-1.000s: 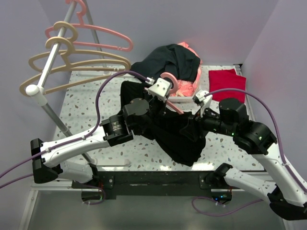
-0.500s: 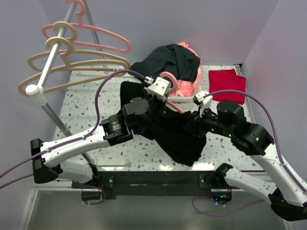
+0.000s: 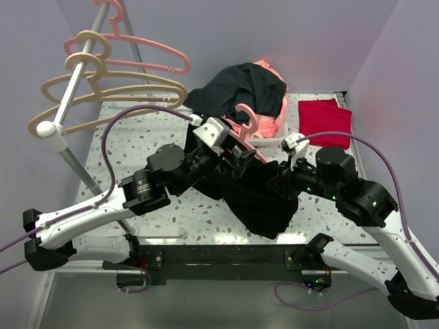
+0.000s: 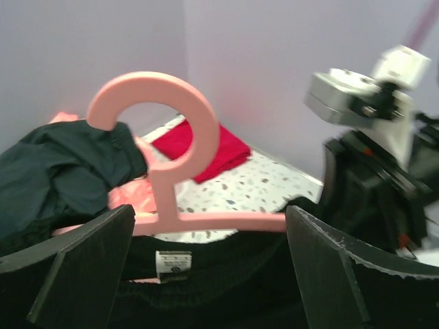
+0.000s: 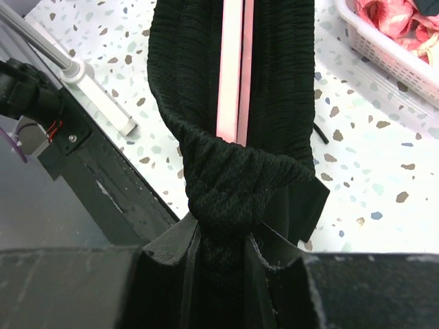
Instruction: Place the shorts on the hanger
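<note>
The black shorts (image 3: 260, 199) hang bunched over the pink hanger (image 3: 245, 116) in the middle of the table. My left gripper (image 3: 240, 159) stands open just left of the hanger's neck. In the left wrist view the hanger's hook (image 4: 154, 116) rises ahead between my spread fingers (image 4: 75, 274), with the shorts' waistband and white label (image 4: 173, 266) below its bar. My right gripper (image 5: 223, 236) is shut on a twisted bundle of the shorts (image 5: 233, 178). A pink hanger arm (image 5: 232, 68) runs inside the fabric.
A white basket (image 3: 269, 137) at the back holds a dark grey-green garment (image 3: 240, 89) and pink cloth. A folded red cloth (image 3: 326, 120) lies to its right. A rail (image 3: 68, 113) on the left carries beige and pink hangers (image 3: 113, 86). Walls close in on both sides.
My left gripper has let go of the hanger's neck and opened wide. My right gripper has closed on the bunched shorts.
</note>
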You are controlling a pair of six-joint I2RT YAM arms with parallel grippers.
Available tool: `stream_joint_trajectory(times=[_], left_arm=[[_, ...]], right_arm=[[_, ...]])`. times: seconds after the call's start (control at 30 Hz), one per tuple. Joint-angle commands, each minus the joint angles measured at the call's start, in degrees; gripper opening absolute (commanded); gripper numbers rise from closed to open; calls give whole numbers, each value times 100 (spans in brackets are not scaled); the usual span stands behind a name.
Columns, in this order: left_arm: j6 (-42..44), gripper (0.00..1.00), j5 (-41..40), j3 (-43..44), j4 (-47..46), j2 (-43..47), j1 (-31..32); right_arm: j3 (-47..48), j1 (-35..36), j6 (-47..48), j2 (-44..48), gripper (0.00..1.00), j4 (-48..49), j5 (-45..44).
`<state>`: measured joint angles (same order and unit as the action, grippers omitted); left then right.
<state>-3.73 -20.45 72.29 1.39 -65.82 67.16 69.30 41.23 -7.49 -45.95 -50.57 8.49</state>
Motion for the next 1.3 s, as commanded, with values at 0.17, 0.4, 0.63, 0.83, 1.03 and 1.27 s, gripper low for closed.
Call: stream_joint_trajectory(times=[0.17,0.4,0.63,0.83,1.03,1.27], left_arm=[[346,95,3212,-1383,-174,1019,43],[540,95,2054,-2051,-568,317,1500],[548,94,1623,-2667,-1755,-342,2100],[470,93,643,-2878,-2897,-1273,2153],[232,92,-205,-2852,-3680,-1811,2100],[223,92,198,-2992,-4023,-2066,1819]], right_arm=[[497,-1,107,34,0,-50,205],[1225,-1,309,-510,0,-313,653],[2087,-1,511,-1230,0,-489,996],[2851,8,520,-1785,0,-340,1865],[3458,244,432,-2321,0,-164,2113],[4521,1193,617,-3217,0,-33,1533]])
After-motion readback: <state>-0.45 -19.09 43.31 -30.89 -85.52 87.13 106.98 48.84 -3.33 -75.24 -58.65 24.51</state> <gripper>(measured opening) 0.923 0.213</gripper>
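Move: The right hand holds the shorts' waistband and the end of the pink hanger inside it. The rack rail's free near stretch lies about 43 cm to its left, level fore and aft, some 28 cm higher; the hook is roughly 12 cm ahead, 7 cm left and 12 cm up. From the already open left hand, the hook is about 7 cm ahead, 1 cm right and 2 cm up; the shorts' lower end is about 9 cm back, 10 cm right and 33 cm below. Still pinching the waistband, the right hand all but waits, then carries shorts and hanger left and up towards the rack, about 10 cm each way, turning some 25 degrees counter-clockwise. The open left hand backs away from the hanger, then sinks about 25 cm while drifting right, and finally eases forward again, low by the shorts' lower part. ##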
